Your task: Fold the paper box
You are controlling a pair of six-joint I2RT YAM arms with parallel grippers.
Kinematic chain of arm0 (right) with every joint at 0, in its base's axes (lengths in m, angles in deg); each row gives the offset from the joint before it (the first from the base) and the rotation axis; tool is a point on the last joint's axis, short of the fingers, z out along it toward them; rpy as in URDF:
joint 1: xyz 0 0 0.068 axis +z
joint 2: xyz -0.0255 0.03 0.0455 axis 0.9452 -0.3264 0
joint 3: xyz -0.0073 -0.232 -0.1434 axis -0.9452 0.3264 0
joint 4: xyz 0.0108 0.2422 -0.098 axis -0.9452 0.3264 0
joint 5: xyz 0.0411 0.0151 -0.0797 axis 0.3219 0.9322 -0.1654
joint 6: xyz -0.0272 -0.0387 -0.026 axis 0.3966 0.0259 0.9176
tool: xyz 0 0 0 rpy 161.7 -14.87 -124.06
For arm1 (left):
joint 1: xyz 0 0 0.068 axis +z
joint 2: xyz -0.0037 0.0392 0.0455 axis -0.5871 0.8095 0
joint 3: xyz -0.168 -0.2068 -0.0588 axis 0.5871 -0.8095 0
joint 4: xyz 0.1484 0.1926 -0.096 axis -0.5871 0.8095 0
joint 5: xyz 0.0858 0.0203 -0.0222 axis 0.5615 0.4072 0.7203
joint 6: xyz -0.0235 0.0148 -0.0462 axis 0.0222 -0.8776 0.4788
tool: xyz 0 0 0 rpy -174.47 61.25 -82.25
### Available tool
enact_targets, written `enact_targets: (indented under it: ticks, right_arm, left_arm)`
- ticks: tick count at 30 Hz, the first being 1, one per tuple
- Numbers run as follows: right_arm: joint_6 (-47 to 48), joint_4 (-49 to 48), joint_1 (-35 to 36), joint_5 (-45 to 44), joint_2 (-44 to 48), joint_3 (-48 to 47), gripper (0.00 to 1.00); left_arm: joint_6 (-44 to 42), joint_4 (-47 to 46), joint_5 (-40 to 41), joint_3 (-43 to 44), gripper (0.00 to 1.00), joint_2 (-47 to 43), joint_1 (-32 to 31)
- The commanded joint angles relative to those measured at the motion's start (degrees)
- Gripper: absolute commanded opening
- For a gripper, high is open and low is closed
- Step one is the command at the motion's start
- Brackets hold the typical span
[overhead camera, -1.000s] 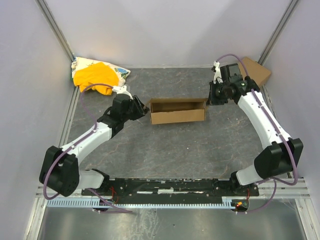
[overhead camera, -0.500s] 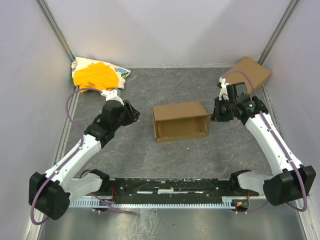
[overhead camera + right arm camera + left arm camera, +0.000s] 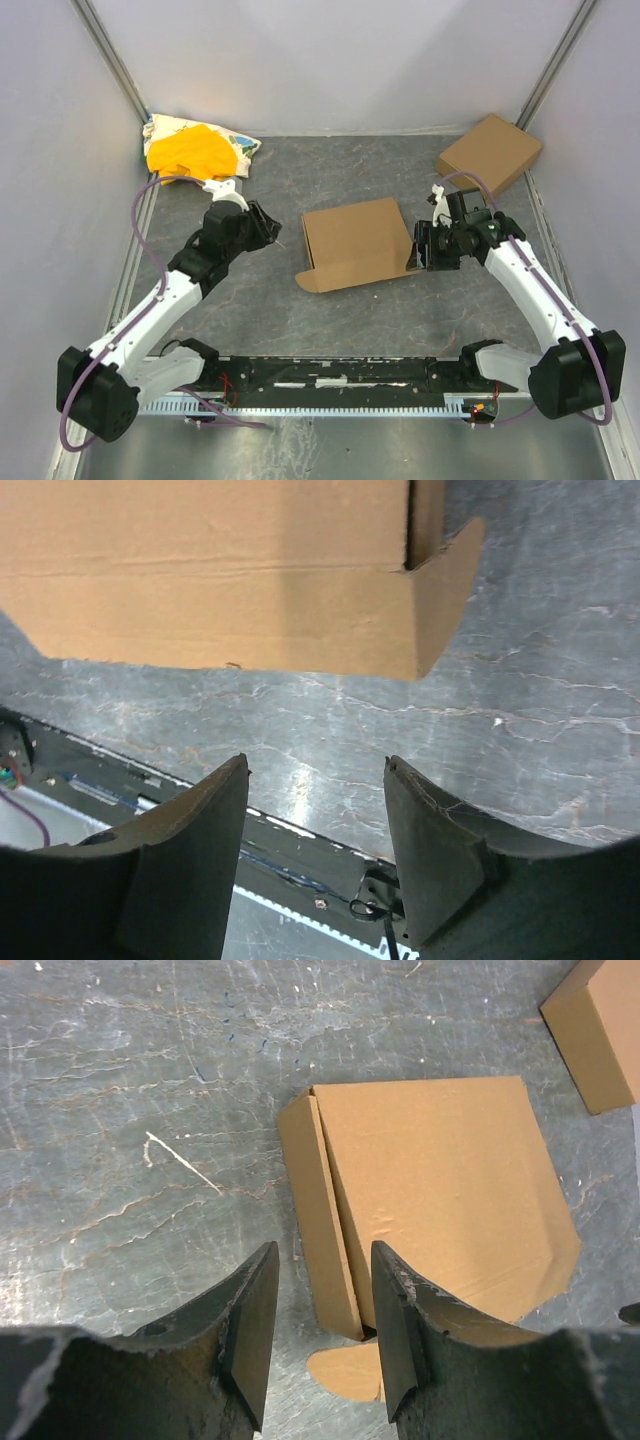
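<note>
The paper box (image 3: 355, 243) lies mid-table with a broad brown panel facing up, a narrow side wall along its left edge and a rounded flap (image 3: 306, 282) sticking out at its near left corner. My left gripper (image 3: 272, 230) hovers open just left of it, touching nothing. In the left wrist view the box (image 3: 440, 1190) sits beyond the open gripper (image 3: 322, 1252), with its side wall in line with the gap. My right gripper (image 3: 418, 252) is open at the box's right end. In the right wrist view the box (image 3: 220, 570) lies clear of the gripper (image 3: 315, 763).
A second closed brown box (image 3: 490, 152) lies at the far right corner and also shows in the left wrist view (image 3: 600, 1030). A yellow-and-white cloth bundle (image 3: 195, 152) sits at the far left. Grey walls enclose the table, and the arms' base rail (image 3: 340, 375) runs along the near edge.
The box has tipped over from standing open-side-up to lying with a broad panel on top. My right gripper opened and came nearer. The left arm drew back left.
</note>
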State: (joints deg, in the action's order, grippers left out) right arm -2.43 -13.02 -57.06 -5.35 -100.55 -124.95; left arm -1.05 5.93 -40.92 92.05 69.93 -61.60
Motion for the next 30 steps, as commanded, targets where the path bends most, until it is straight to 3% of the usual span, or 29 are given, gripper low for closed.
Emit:
enact_targets:
  ticks: [1,6,17,21,25,30]
  right_arm:
    - [-0.5,-0.1,0.4,5.3,4.8,0.2,0.65]
    - [-2.5,-2.7,0.3,-1.8,7.0,-2.1,0.67]
    - [-1.7,-10.3,-0.7,-2.6,-21.7,-18.1,0.7]
    - [-2.4,-12.0,-1.5,-1.3,-26.5,-21.5,0.74]
    - [-1.6,-12.2,-1.8,-1.9,-28.7,-22.5,0.84]
    - [-0.8,-12.8,-1.8,1.4,-31.4,-21.2,0.85]
  left_arm:
    - [-2.0,-5.2,-4.4,3.5,0.49,4.9,-1.3]
    - [-2.3,-8.0,-6.0,3.8,0.49,10.1,-3.6]
    - [-2.9,-10.5,-6.6,2.9,0.5,17.4,-4.7]
    - [-2.3,-13.6,-7.7,1.4,0.5,19.0,-4.7]
    - [-2.6,-13.6,-8.5,2.8,0.51,22.4,-4.8]
    - [-3.3,-13.8,-9.8,4.1,0.51,26.7,-4.9]
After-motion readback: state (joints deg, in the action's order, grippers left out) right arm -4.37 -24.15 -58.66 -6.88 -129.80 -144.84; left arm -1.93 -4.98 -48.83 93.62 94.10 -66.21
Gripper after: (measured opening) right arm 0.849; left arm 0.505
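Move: The left side wall of the box lies about 7 cm right of the left hand, some 3 cm ahead and 14 below it. The front-left tab is about 7 cm right and 6 back, and the lid's middle some 19 right and 5 ahead. From the right hand, the box's right side wall lies roughly 15 cm ahead, 1 left and 9 below; the lid's middle is about 12 ahead and 12 left, and the front flap some 2 ahead and 9 left. Lift the right gripper about 3 cm from the box's front-right corner, then sweep it some 14 cm forward along the right side and lower it over the lid's right edge, opening the fingers wider. Meanwhile bring the left gripper down about 10 cm and 7 cm to the right, to the left side wall, tipping and turning it clockwise slightly, fingers kept half open. ##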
